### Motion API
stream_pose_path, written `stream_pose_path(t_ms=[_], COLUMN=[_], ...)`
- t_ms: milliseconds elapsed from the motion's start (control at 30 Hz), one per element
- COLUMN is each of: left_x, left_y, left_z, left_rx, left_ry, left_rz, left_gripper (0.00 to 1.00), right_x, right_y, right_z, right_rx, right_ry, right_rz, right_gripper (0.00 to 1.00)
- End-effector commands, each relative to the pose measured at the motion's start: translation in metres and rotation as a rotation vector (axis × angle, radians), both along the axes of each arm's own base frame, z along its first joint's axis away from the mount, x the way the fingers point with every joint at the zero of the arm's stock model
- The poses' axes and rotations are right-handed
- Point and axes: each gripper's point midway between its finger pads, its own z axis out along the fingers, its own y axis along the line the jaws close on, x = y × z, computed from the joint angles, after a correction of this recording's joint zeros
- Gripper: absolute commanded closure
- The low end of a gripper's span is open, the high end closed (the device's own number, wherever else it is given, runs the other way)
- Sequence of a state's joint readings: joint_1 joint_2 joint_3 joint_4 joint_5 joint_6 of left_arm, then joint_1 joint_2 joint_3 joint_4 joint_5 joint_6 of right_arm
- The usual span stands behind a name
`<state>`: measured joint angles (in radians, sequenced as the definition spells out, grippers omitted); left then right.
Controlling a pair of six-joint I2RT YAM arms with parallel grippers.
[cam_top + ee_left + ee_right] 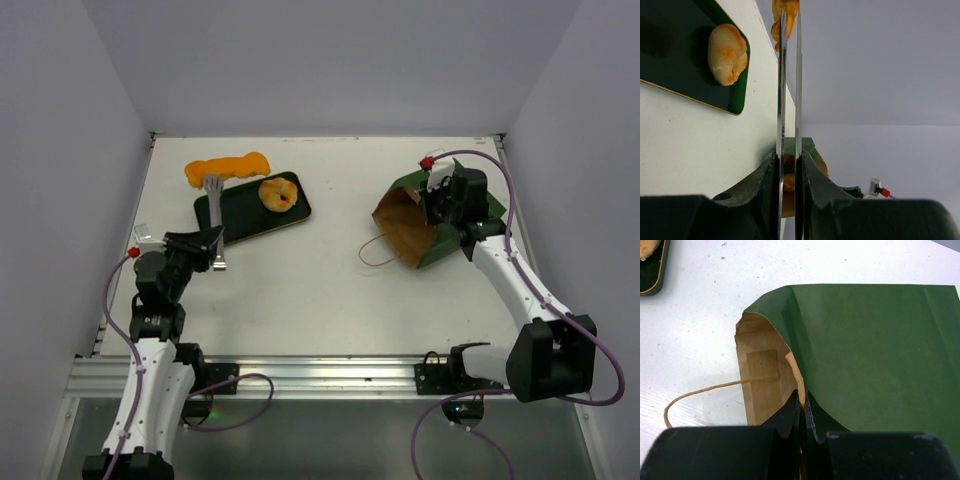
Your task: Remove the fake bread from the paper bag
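My left gripper (208,240) (789,157) is shut on a pair of metal tongs (213,215) (790,75). The tong tips reach the long orange loaf (228,167) (785,15) at the tray's far left edge. A golden round roll (279,194) (727,54) lies on the dark green tray (245,215) (670,75). The paper bag (415,225) (875,350) lies on its side at the right, its brown mouth facing left. My right gripper (440,205) (804,400) is shut on the bag's upper mouth edge. Something golden (785,182) shows in the bag's mouth.
A twine handle (375,250) (700,390) loops out of the bag onto the white table. Grey walls stand close on the left, right and far sides. The tray's corner (652,270) shows at the top left of the right wrist view.
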<state>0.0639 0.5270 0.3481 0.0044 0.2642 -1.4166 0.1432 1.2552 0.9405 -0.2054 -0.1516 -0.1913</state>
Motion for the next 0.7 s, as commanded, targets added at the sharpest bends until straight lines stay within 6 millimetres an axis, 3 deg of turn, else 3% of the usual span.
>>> stream_pose_path(t_ms=[0,167,667], left_x=[0.005,0.010,0.015], left_y=[0.012,0.023,0.024], left_z=[0.007,-0.007,-0.085], left_rx=[-0.038,-0.025,0.003], left_ry=[-0.028,0.006,0.177], left_rz=[0.072,0.136,0.131], left_gripper=[1.00,1.00,1.00], right_x=[0.002,0.002,0.001], right_y=[0.004,0.005,0.005], right_z=[0.021,0.021,0.022], right_rx=[0.028,0.031,0.032], right_ry=[-0.062,-0.063,-0.066], right_rz=[0.021,0.025,0.025], right_gripper=[1.00,1.00,1.00])
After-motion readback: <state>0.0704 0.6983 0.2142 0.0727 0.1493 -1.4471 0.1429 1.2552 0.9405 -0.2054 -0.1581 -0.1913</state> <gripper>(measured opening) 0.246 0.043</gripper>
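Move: The left gripper holds the tongs, with the long fake bread clamped in their tips about 16 cm ahead and 2 cm right, some 3 cm below it. The dark tray's middle lies roughly 20 cm ahead, 6 cm right and 18 cm below; the ring-shaped bread in it is about 23 cm ahead and 12 cm right. From the right gripper, the tray is about 10 cm ahead, 40 cm left and 15 cm down. Lower the left gripper about 9 cm towards the tray, easing some 2 cm left first, and tip the tongs nose-down by about 15 degrees so the long bread comes down towards the free left part beside the ring bread. Keep the fingers shut on the tongs and swing them slightly counter-clockwise. Hold the right gripper still on the paper bag's rim. ##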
